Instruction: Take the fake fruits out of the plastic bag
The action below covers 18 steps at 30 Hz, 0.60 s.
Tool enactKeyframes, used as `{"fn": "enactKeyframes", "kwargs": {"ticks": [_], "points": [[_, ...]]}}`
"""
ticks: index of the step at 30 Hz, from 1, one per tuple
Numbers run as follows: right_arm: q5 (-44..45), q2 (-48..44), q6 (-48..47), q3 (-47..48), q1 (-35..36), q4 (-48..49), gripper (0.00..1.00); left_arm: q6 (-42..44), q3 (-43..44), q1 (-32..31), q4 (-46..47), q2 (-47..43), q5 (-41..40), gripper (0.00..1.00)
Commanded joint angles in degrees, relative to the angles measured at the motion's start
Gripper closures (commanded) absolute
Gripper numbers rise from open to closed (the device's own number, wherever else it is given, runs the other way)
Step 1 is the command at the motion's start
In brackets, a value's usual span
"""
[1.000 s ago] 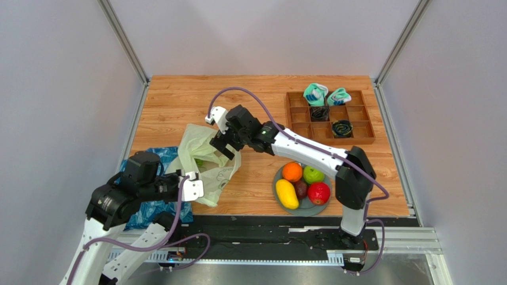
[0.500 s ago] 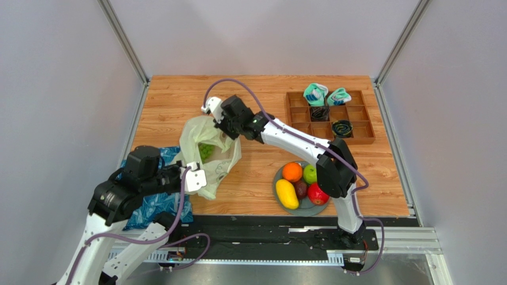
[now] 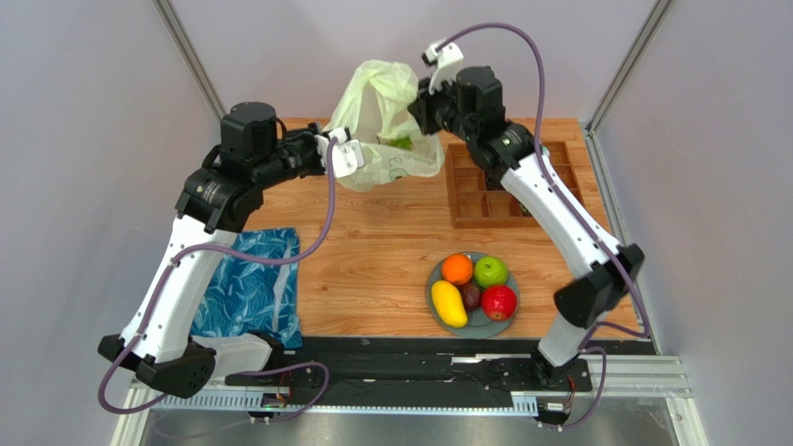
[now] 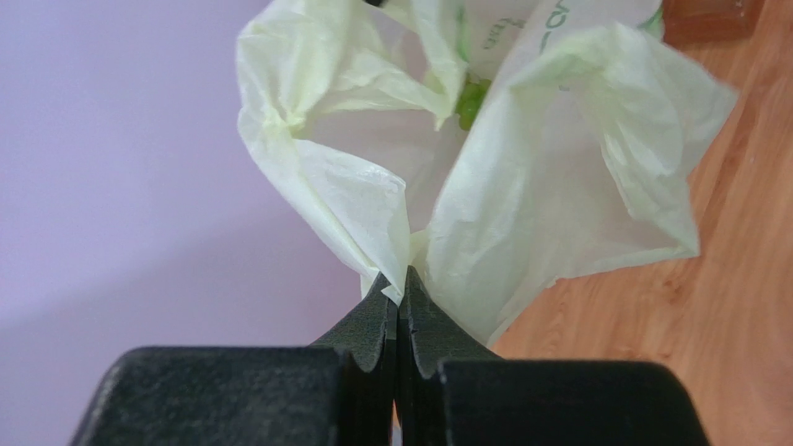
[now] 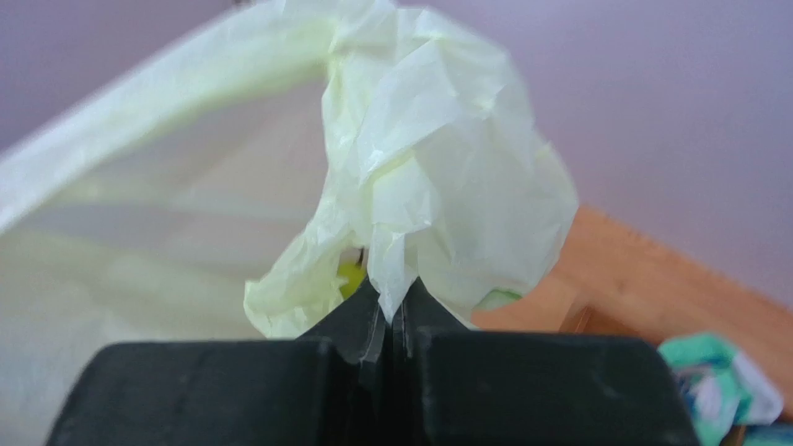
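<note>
The pale yellow-green plastic bag (image 3: 383, 121) hangs in the air over the far side of the table, stretched between both grippers. My left gripper (image 3: 348, 158) is shut on the bag's film (image 4: 398, 290) at its lower left. My right gripper (image 3: 422, 100) is shut on a bunched fold of the bag (image 5: 391, 307) at its upper right. A green fruit (image 3: 402, 142) shows through the film inside (image 4: 472, 98). An orange (image 3: 457, 268), green apple (image 3: 490, 271), red apple (image 3: 499, 302), yellow mango (image 3: 449, 303) and a dark fruit (image 3: 471, 295) lie on a grey plate (image 3: 486, 328).
A wooden compartment tray (image 3: 470, 197) stands at the back right, partly under my right arm. A rolled teal-and-white sock (image 5: 715, 383) shows beside it. A blue leaf-patterned bag (image 3: 251, 283) lies flat at the front left.
My right gripper has shut on the bag. Both arms have lifted the bag off the table and carried it up and toward the back.
</note>
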Motion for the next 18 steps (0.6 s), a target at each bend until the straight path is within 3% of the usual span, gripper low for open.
{"fn": "enactKeyframes", "kwargs": {"ticks": [1, 2, 4, 5, 6, 7, 8, 9, 10, 12, 13, 15, 16, 18], "points": [[-4.7, -16.4, 9.8, -20.5, 1.8, -3.4, 1.0, 15.1, -1.8, -0.1, -11.7, -4.5, 7.2, 1.0], [-6.8, -18.8, 11.3, -31.2, 2.1, -3.7, 1.0, 18.6, -4.7, -0.2, -14.1, -7.9, 9.5, 1.0], [-8.7, -23.5, 13.9, -41.5, 2.9, -3.4, 1.0, 19.7, -15.2, -0.4, -20.3, -14.4, 12.9, 1.0], [-9.2, -27.0, 14.6, -49.5, 3.7, -3.5, 1.0, 19.7, -18.7, -1.6, -22.7, -16.5, 14.1, 0.93], [-9.4, -28.5, 15.8, -53.6, 4.2, -3.6, 1.0, 19.6, -22.0, -2.5, -27.5, -18.5, 14.9, 0.67], [-9.8, -29.8, 15.8, -56.6, 4.6, -3.7, 0.99, 17.7, -27.8, -3.5, -29.3, -22.7, 15.6, 0.53], [-10.8, -32.1, 15.6, -60.3, 5.3, -4.5, 0.98, 15.8, -30.1, -5.3, -30.3, -24.8, 15.6, 0.33], [-11.2, -33.0, 14.8, -61.0, 5.5, -4.8, 0.93, 14.2, -32.1, -5.8, -31.2, -27.0, 15.8, 0.05], [-11.2, -33.8, 13.0, -61.2, 5.6, -5.2, 0.74, 11.3, -34.5, -6.0, -31.1, -31.1, 15.7, 0.04], [-10.4, -34.5, 10.0, -58.7, 5.6, -6.2, 0.61, 7.2, -35.5, -5.9, -27.7, -34.2, 14.3, 0.04], [-9.8, -34.5, 7.3, -57.2, 5.6, -6.2, 0.51, 1.3, -35.4, -6.0, -25.6, -35.7, 11.1, 0.02], [-8.7, -34.1, 4.3, -52.1, 5.6, -6.3, 0.45, -5.4, -33.8, -6.0, -19.9, -35.2, 7.2, 0.01], [-8.4, -34.0, 2.2, -50.4, 5.6, -6.6, 0.4, -12.7, -32.8, -6.0, -18.6, -33.3, 3.6, 0.01], [-7.7, -33.2, 1.2, -47.0, 5.6, -7.4, 0.34, -17.7, -30.3, -4.4, -16.2, -31.9, 3.7, 0.01]]}}
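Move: Hanging open between the two shut grippers, the plastic bag is high in the air with green fruit inside. The bare table it goes to lies about 21 cm back, 10 cm left and 35 cm below the right hand, or some 8 cm back, 12 cm right and 36 cm below the left. From the right hand, the fruit plate is roughly 26 cm back, 12 cm right and 36 cm down. From the left, the folded blue bag is about 11 cm back, 19 cm left and 38 cm down. Swinging the bag fast down and back towards the table left of the plate, the right hand drops about 27 cm and draws back 23 cm, the left about 20 cm each way, both drifting slightly outwards and tipping their fingers down. Partway down the left fingers open fully; the right open a little over halfway near the bottom, both letting go of the plastic. At the end the right rises some 4 cm, the left 2. ##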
